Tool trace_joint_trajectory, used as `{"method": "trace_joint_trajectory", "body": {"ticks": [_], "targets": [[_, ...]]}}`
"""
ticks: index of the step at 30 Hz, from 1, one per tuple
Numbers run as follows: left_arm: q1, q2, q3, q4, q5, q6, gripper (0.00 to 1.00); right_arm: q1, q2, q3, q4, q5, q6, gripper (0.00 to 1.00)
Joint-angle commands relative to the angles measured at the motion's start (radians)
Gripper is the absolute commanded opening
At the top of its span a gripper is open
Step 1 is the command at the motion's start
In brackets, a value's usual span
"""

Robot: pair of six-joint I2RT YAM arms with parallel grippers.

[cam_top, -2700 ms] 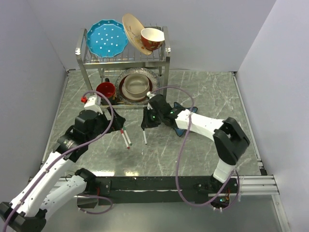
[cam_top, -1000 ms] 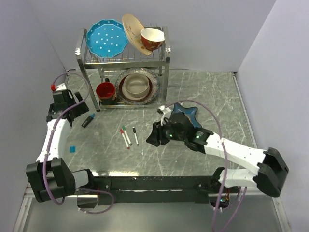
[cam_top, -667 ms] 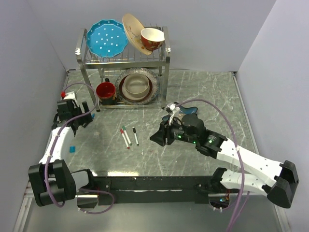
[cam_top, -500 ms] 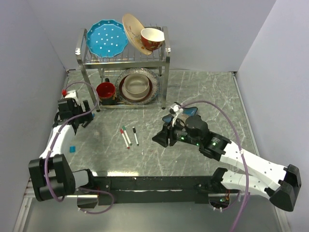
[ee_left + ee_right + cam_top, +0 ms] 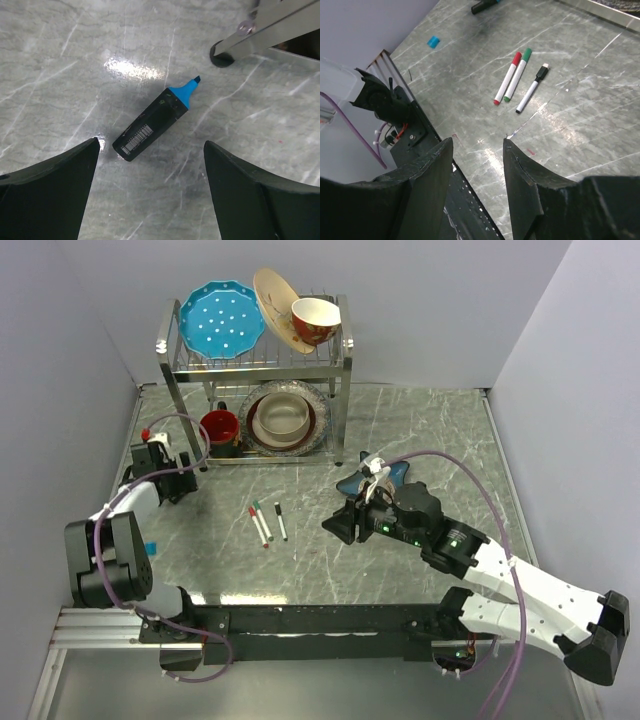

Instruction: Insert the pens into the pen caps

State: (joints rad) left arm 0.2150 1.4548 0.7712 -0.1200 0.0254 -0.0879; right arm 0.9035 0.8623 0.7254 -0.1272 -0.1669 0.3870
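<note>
A short dark marker (image 5: 155, 122) with an uncapped blue tip lies flat on the marble. My left gripper (image 5: 151, 142) hangs open over it, its jaws wide, the barcoded end just ahead of the gap. In the top view that gripper (image 5: 165, 478) hides the marker. A small blue cap (image 5: 150, 548) (image 5: 434, 41) lies alone near the left edge. Three white-barrelled pens lie side by side: red (image 5: 258, 525) (image 5: 507, 77), green (image 5: 264, 519) (image 5: 517, 75), black (image 5: 280, 522) (image 5: 532, 87). My right gripper (image 5: 338, 525) (image 5: 477, 141) is open and empty, right of the pens.
The dish rack (image 5: 250, 360) stands at the back with plates and bowls; its left leg (image 5: 222, 52) is close beyond the marker. A red mug (image 5: 218, 427) sits under the rack. A blue star-shaped dish (image 5: 385, 470) lies behind my right arm. The table's front rail (image 5: 415, 135) is close by my right fingers.
My left gripper has swung towards the left wall and now covers the marker. My right gripper has drifted slightly right, away from the pens. The pens have not moved.
</note>
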Motion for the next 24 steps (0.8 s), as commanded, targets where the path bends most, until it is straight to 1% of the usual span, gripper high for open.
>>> {"method": "trace_joint_trajectory", "body": {"ticks": [1,7,11,12,14,18,20,24], "targets": [[0.004,0.039,0.056,0.020,-0.010,0.039,0.88,-0.002,-0.043,-0.001,0.015,0.038,-0.016,0.52],[0.003,0.108,0.120,-0.007,-0.012,0.066,0.83,-0.002,-0.062,-0.003,0.015,0.061,-0.025,0.52],[0.003,0.145,0.131,-0.024,-0.015,0.062,0.79,0.000,-0.065,0.003,0.008,0.064,-0.028,0.52],[0.003,0.160,0.132,-0.029,-0.012,0.062,0.76,-0.002,-0.069,0.003,0.008,0.064,-0.030,0.52],[-0.002,0.177,0.134,-0.044,0.001,0.066,0.74,-0.002,-0.075,-0.001,0.005,0.072,-0.030,0.52],[-0.052,0.205,0.142,-0.078,-0.022,0.077,0.72,0.000,-0.101,-0.011,-0.009,0.089,-0.031,0.52],[-0.074,0.220,0.137,-0.092,-0.061,0.077,0.71,-0.002,-0.114,-0.014,-0.015,0.095,-0.031,0.52],[-0.115,0.222,0.126,-0.115,-0.081,0.077,0.64,-0.002,-0.144,-0.014,-0.026,0.104,-0.033,0.52]]}}
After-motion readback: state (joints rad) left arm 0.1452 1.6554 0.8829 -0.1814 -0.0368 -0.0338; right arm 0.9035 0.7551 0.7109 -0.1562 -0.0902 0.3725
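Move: The pen with the blue tip lies on the table some 5 cm below the left gripper, about 2 cm ahead and level sideways. From that pen, the rack's near-left foot is about 5 cm farther out and 5 cm right, the blue cap some 15 cm back and 8 cm left, and the red marker 10 cm back and 19 cm right. From the right hand, the blue-tipped pen is about 39 cm left, 8 cm ahead and 23 cm below. Bring the left gripper down about 4 cm over the blue-tipped pen, easing slightly forward and tipping the fingers some 10 degrees more steeply down. Narrow the wide-open fingers partway around the black body as you sink, then shift about 1 cm right, bringing the left fingertip up against the pen's near end. Meanwhile draw the empty right hand about 2 cm right and slightly up, away from the pen. ##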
